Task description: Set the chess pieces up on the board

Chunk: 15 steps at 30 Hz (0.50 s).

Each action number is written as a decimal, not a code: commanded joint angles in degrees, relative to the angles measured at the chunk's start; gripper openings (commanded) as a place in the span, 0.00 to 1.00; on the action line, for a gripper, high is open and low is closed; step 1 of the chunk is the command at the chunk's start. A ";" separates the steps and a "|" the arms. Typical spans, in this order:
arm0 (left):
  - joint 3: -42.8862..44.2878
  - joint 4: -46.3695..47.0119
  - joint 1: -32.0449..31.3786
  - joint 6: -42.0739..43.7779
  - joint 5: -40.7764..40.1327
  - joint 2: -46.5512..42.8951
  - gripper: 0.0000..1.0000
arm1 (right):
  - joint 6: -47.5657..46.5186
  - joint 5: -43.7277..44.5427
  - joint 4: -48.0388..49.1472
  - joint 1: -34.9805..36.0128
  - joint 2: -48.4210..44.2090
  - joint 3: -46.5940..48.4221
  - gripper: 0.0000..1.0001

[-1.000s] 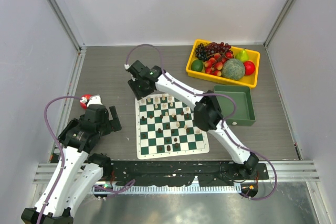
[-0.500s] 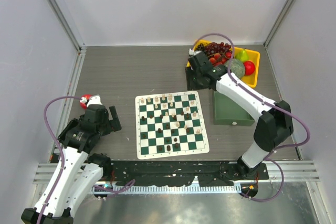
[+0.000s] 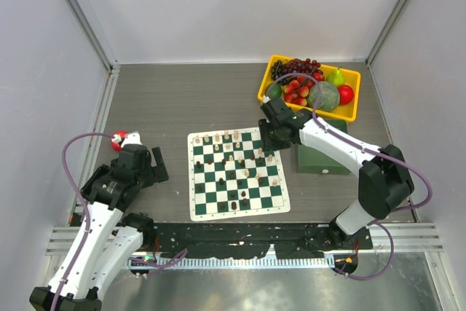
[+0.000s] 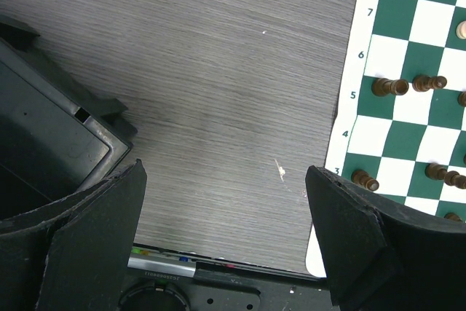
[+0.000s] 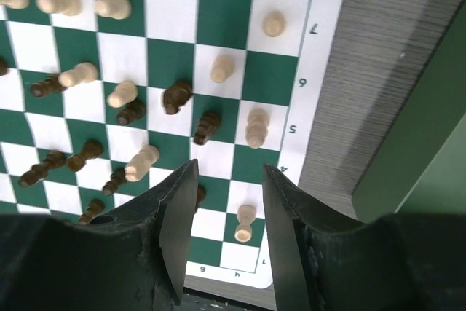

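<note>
The board [image 3: 240,211] lies flat in the middle of the table. Cream chess pieces [image 3: 226,137] stand mostly toward its far side and dark chess pieces [image 3: 244,201] are scattered toward the near side. My right gripper [image 3: 268,136] hovers over the board's far right part. In the right wrist view the right gripper [image 5: 229,171] is open and holds nothing. Below the gap a cream pawn [image 5: 245,223] stands on the board [image 5: 218,16], with dark pieces [image 5: 207,127] around. My left gripper [image 3: 143,162] rests left of the board. In its wrist view the left gripper [image 4: 226,180] is wide open over bare table, with the board [image 4: 397,20] at the right.
A plain green bin [image 3: 331,147] sits right of the board, close to the right arm, and shows as the green bin [image 5: 415,129] in the right wrist view. A yellow tray [image 3: 355,96] of fruit stands behind it. A red and white round thing [image 3: 118,140] lies by the left arm.
The right arm swung from the board's far left corner out to the fruit tray, then back over the board's far right part. The left arm has not moved.
</note>
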 commanded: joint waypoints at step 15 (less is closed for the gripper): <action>0.28 1.60 0.28 0.49 -0.86 0.36 0.99 | 2.42 -1.72 2.61 12.57 6.09 4.54 0.47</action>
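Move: The tall light chess piece the right hand seems bound for stands about 7 cm to its left, 5 cm back and 4 cm lower. A light piece by the board's right edge is some 1 cm right and 1 cm back; a brown knight lies roughly 3 cm left and 1 cm back, both similarly low. From the idle left hand, the tall light piece is about 39 cm right, 2 cm ahead and 7 cm below. The right hand arcs left about 8 cm and back towards the tall light piece, half-open, turning some 10 degrees counter-clockwise. ##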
